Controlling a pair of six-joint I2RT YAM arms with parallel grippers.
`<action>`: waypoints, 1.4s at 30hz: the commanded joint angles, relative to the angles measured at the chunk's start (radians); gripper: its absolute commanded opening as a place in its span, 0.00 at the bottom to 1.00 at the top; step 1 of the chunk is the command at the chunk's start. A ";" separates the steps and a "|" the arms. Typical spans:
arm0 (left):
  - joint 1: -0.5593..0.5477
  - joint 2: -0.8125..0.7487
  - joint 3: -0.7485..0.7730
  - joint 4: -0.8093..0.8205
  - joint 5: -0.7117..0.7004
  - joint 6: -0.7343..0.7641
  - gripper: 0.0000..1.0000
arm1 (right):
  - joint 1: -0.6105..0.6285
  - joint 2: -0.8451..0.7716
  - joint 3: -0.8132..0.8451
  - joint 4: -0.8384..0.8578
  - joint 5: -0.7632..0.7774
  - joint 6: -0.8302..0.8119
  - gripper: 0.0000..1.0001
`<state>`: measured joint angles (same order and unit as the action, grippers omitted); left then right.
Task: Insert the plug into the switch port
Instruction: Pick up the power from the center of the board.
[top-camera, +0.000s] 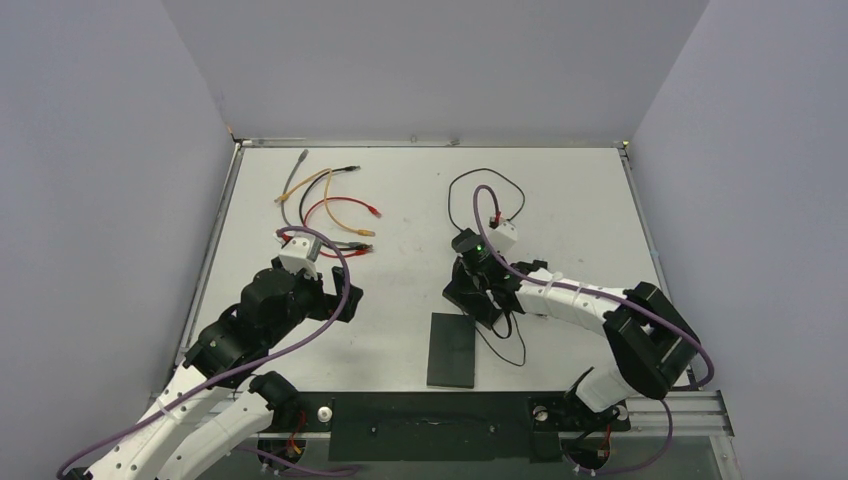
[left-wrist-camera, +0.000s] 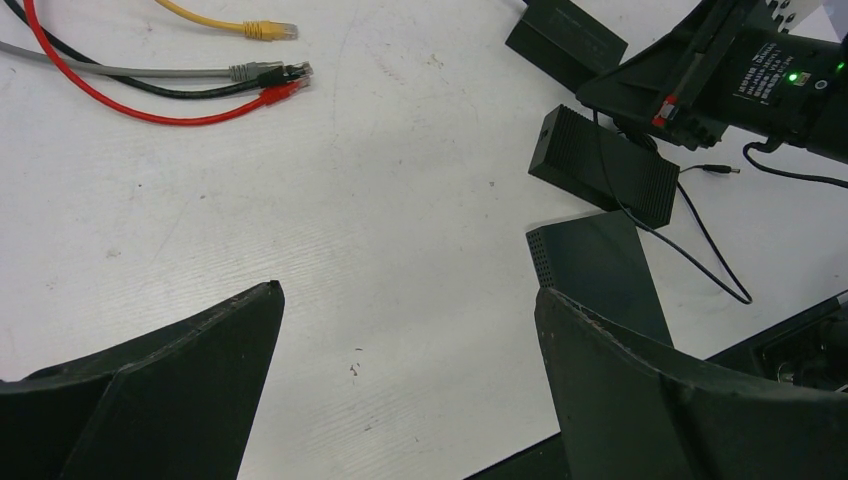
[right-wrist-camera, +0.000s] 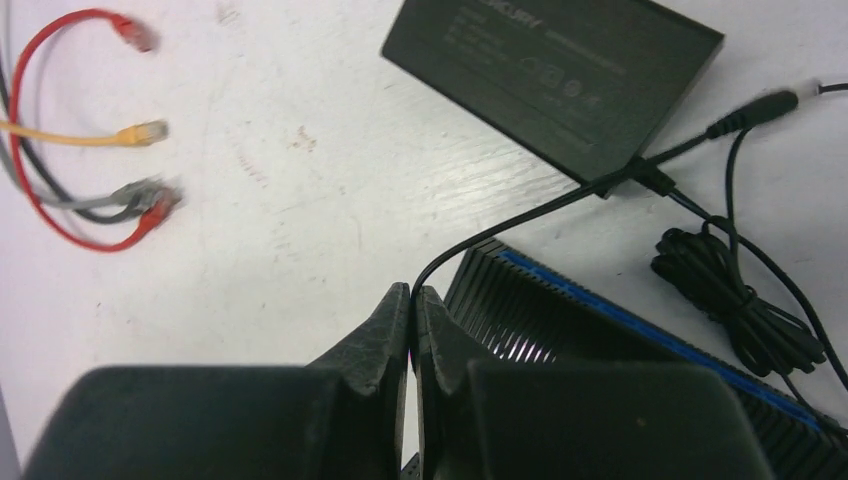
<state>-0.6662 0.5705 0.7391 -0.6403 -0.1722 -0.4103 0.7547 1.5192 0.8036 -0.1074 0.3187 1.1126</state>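
The plug (right-wrist-camera: 762, 104) is a small black barrel plug held up off the white table, on the end of a thin black cable (right-wrist-camera: 520, 218). My right gripper (right-wrist-camera: 412, 290) is shut on that cable, well back from the plug. Right beside the jaws lies the switch (right-wrist-camera: 600, 310), a ribbed black box with a blue stripe. In the left wrist view the switch (left-wrist-camera: 600, 165) shows a small round hole in its end face, and another plug (left-wrist-camera: 722, 170) lies just past its far end. My left gripper (left-wrist-camera: 410, 290) hangs open over bare table with nothing between its fingers.
A flat black labelled box (right-wrist-camera: 550, 60) lies beyond the switch. A black slab (top-camera: 452, 350) sits near the front edge. A coiled bundle of the black cable (right-wrist-camera: 735, 290) lies at the right. Red, yellow, grey and black network cables (top-camera: 330, 210) lie at the back left.
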 joint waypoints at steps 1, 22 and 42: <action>0.003 -0.003 0.007 0.016 -0.003 0.009 0.97 | 0.021 -0.082 -0.023 0.051 -0.053 -0.073 0.00; 0.003 -0.016 0.055 0.036 0.132 0.024 0.97 | 0.272 -0.421 -0.136 0.067 -0.145 -0.590 0.00; 0.004 -0.008 0.131 0.051 0.515 0.042 0.97 | 0.617 -0.595 -0.150 0.014 -0.258 -1.103 0.00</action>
<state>-0.6655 0.5606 0.8101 -0.6373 0.2504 -0.3649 1.3415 0.9203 0.5808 -0.0448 0.0685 0.1074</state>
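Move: The right gripper, already shut on the plug's black cable, has the flat black box about 14 cm back, 3 cm to its left and 5 cm below. Just behind the hand, 4 cm back and 2 cm right, lies the ribbed box, about 5 cm below; the Mercury box is 7 cm ahead and 2 cm right, equally low. From the open left gripper, the flat black box lies some 20 cm right, 4 cm back and 20 cm below. Keep the right fingers shut on the cable and draw it back some 22 cm, rising about 10 cm and easing left, to above the near end of the flat black box. On the way swing the wrist about 75 degrees counter-clockwise and lift the fingertips, so they point left and only slightly down. Shift the open left gripper back and right, a little up, turning clockwise. ##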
